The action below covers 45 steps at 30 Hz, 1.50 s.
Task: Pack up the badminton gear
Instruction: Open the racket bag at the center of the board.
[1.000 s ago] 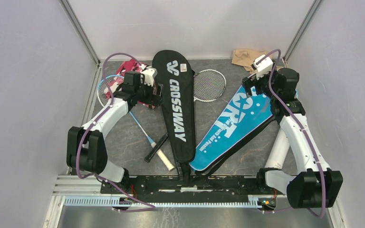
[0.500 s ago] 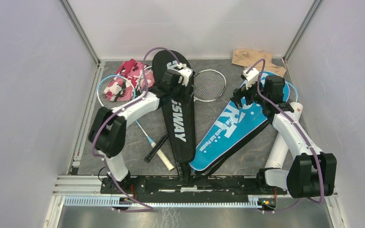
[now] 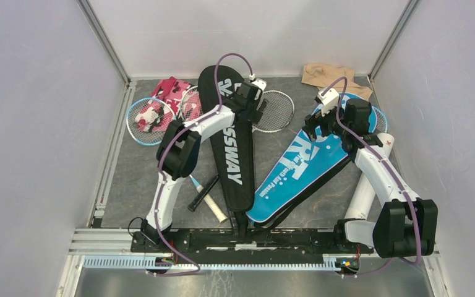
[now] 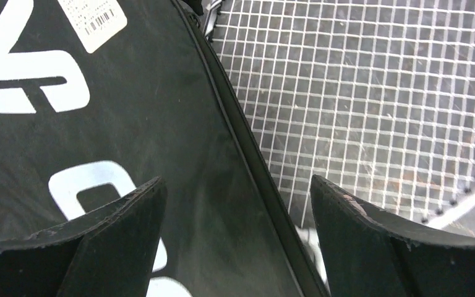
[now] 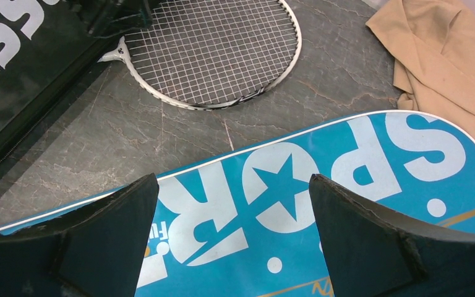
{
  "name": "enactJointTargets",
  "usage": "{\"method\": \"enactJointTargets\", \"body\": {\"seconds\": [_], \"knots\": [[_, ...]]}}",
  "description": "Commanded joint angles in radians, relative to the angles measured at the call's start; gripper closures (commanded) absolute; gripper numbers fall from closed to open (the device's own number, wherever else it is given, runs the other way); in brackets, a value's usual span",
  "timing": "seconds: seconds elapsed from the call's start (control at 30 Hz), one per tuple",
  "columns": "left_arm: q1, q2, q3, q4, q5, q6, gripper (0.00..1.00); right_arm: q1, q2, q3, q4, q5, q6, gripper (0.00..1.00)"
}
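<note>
The black "CROSSWAY" cover (image 3: pixel 230 148) lies lengthwise in the middle, and the blue "SPORT" cover (image 3: pixel 309 158) lies slanted to its right. A white-framed racket head (image 3: pixel 275 111) sticks out from under the black cover's right side. My left gripper (image 3: pixel 256 110) hangs open, low over that spot. In the left wrist view the left gripper (image 4: pixel 235 180) straddles the black cover's (image 4: pixel 99 124) zipped edge beside the racket strings (image 4: pixel 359 93), holding nothing. My right gripper (image 3: pixel 312 128) is open above the blue cover's (image 5: pixel 321 185) wide end, its jaws empty (image 5: pixel 232 179).
A blue-framed racket (image 3: pixel 137 127) lies at the left on a pink camouflage cloth (image 3: pixel 170 99). Two racket handles (image 3: pixel 205 193) cross left of the black cover. A beige cloth (image 3: pixel 328 75) sits at the back right. Grey walls enclose the table on three sides.
My left arm has swung right, from the pink cloth and blue racket to the black cover's right edge. My right gripper shifted slightly down and left over the blue cover.
</note>
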Motion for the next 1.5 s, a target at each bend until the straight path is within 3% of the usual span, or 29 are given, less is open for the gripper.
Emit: {"method": "enactJointTargets", "body": {"seconds": [0.0,0.2,0.47,0.67,0.7,0.9,1.23,1.47], "knots": [[-0.011,0.079,0.123,-0.026,-0.127,0.021,0.11,-0.008,0.001,-0.001,0.026,-0.001,0.006,0.02],[-0.010,0.100,0.121,-0.001,-0.154,0.028,0.27,-0.015,0.013,-0.001,0.023,-0.016,0.006,0.02],[0.001,0.045,0.078,0.016,-0.142,0.010,0.59,-0.017,0.034,0.008,0.008,-0.026,0.004,0.02],[0.058,-0.057,0.067,-0.029,0.004,-0.086,0.96,-0.016,0.054,0.025,-0.012,-0.036,0.004,0.02],[0.075,-0.081,0.063,-0.038,0.053,-0.107,0.98,-0.018,0.054,0.026,-0.009,-0.036,0.006,0.02],[0.184,-0.272,-0.009,-0.016,0.345,-0.194,0.98,0.006,0.079,0.064,0.020,-0.061,0.083,0.02],[0.196,-0.475,-0.165,0.063,0.433,-0.363,0.98,0.188,0.243,0.321,0.097,-0.228,0.298,0.02],[0.185,-0.550,-0.313,0.210,0.456,-0.502,0.98,0.310,0.291,0.325,0.229,-0.309,0.458,0.02]]}}
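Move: The left hand hovers open over the black racket bag's zipped right edge, which is about 2 cm ahead, 1 cm left and 3 cm down. A white racket head lies some 4 cm to its right, roughly level with it; the blue SPORT bag's middle is about 18 cm right and 16 cm back. From the open right hand, that zipped edge is roughly 17 cm left, 6 cm ahead and 14 cm below; the blue bag's middle is 3 cm right, 8 cm back and 14 cm below. The left hand sinks about 3 cm onto the black bag's zipped edge, shuts its fingers on it, then hauls it some 20 cm up while first swinging left and then easing back, rolling about 35 degrees so that its left side drops. The right hand dips slightly where it is, then, fingers still wide open, sweeps about 15 cm left and rises towards the lifted bag, turning counter-clockwise and rolling its left side up. ##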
